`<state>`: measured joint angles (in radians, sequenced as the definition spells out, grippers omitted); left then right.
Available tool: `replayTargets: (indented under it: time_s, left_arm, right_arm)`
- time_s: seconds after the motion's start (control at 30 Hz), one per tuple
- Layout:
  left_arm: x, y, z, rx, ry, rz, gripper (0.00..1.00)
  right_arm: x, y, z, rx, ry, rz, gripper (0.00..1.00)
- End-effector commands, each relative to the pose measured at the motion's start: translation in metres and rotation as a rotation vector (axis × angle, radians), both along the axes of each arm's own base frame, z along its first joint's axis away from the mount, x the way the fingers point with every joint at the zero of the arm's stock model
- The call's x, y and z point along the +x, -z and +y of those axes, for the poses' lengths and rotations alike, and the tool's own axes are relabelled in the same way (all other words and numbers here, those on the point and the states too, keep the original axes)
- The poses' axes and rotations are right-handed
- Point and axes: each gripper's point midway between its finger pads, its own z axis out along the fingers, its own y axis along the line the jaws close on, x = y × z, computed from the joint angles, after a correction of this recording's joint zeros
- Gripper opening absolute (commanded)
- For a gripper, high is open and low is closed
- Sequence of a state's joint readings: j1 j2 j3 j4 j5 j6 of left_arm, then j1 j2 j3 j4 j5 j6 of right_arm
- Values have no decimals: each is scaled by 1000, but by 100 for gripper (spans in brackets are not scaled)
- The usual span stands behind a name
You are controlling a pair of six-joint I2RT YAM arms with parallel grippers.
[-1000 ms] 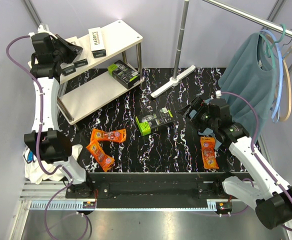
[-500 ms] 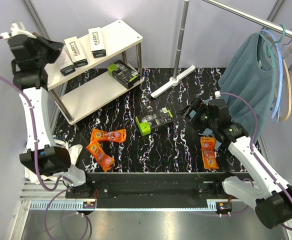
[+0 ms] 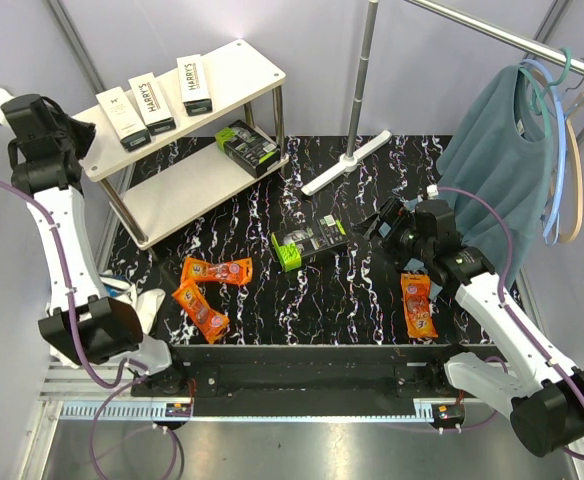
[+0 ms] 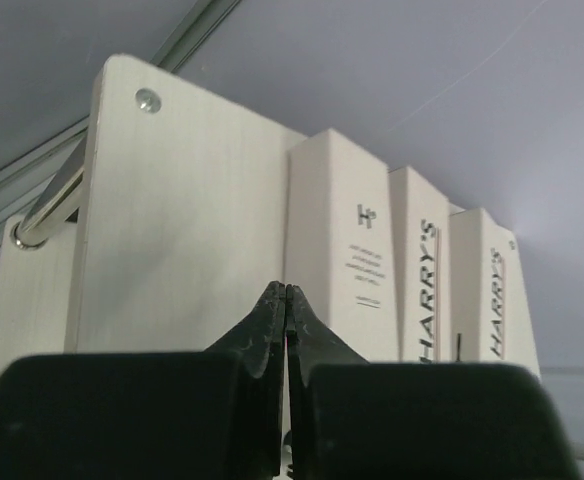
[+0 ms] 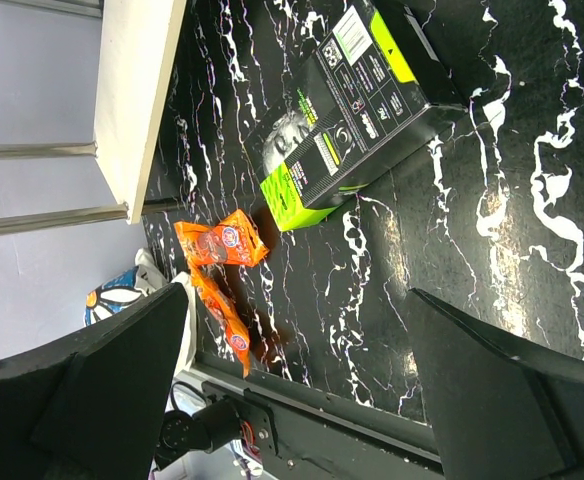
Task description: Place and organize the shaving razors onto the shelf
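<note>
The shelf (image 3: pixel 234 64) stands at the back left. Three white HARRY'S boxes (image 3: pixel 152 101) lie side by side on its top board (image 4: pixel 172 210), and a black-and-green pack (image 3: pixel 247 143) rests on the lower board. Another black-and-green pack (image 3: pixel 307 243) (image 5: pixel 357 90) lies mid-table. Two orange packets (image 3: pixel 208 290) (image 5: pixel 222 245) lie at the front left, and a third one (image 3: pixel 418 304) at the front right. My left gripper (image 3: pixel 70 128) (image 4: pixel 287 292) is shut and empty, just off the shelf's left end. My right gripper (image 3: pixel 387 222) (image 5: pixel 297 295) hangs open and empty, right of the mid-table pack.
A white T-shaped rack foot (image 3: pixel 347 165) with its upright pole (image 3: pixel 365 70) stands at the back centre. A teal shirt (image 3: pixel 492 140) hangs from the rail at the right. A white printed cloth (image 3: pixel 122 300) lies beyond the table's left edge.
My left arm has drawn back to the left, off the shelf top. A third white box now shows beside the other two. The right arm has hardly moved.
</note>
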<state>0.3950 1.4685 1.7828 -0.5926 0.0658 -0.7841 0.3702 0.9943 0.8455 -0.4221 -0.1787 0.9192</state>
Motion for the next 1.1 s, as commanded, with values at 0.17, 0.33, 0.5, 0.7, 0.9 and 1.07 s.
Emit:
replayTargets:
  time_s: [0.17,0.33,0.5,0.7,0.9,1.07]
  left_arm:
    - [24,32,3,-33,30,43,0]
    - [46,46,-11,-71,126,45,0]
    - [58,54,-41,-50,197,57,0]
    - [66,62,-69,-88,212,41,0]
    - [81,59,-83,-113,245,25,0]
    - [92,62,-99,-123,271,29,0]
  right_arm:
    - [3,-8,5,11,-29,-46,100]
    - [3,-5,5,10,-29,-42,100]
    - [4,-5,5,10,-30,-40,100]
    - [4,-2,5,8,-30,-34,100]
    - [3,-2,5,8,-29,-36,100]
    - [4,-1,6,9,-34,-32,100]
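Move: The left hand, shut, is high by the near left corner of the leftmost white razor box on the top shelf; the box's middle lies about 7 cm ahead, 4 cm to the right and 3 cm below. The middle white box is some 10 cm ahead and 10 cm right, the right-hand one about 14 cm ahead and 17 cm right, both also 3 cm below. From the idle right hand the leftmost box is roughly 50 cm left, 20 cm ahead and 18 cm higher. The left hand, fingers staying shut, first sinks about 4 cm beside the left face of the leftmost white box and then eases forward along it. Holding that height, it sweeps right and forward along the shelf, about 8 cm to the right, turning some 15 degrees clockwise, and ends with the side of the closed fingers against that left face, pushing the box towards the other two. ##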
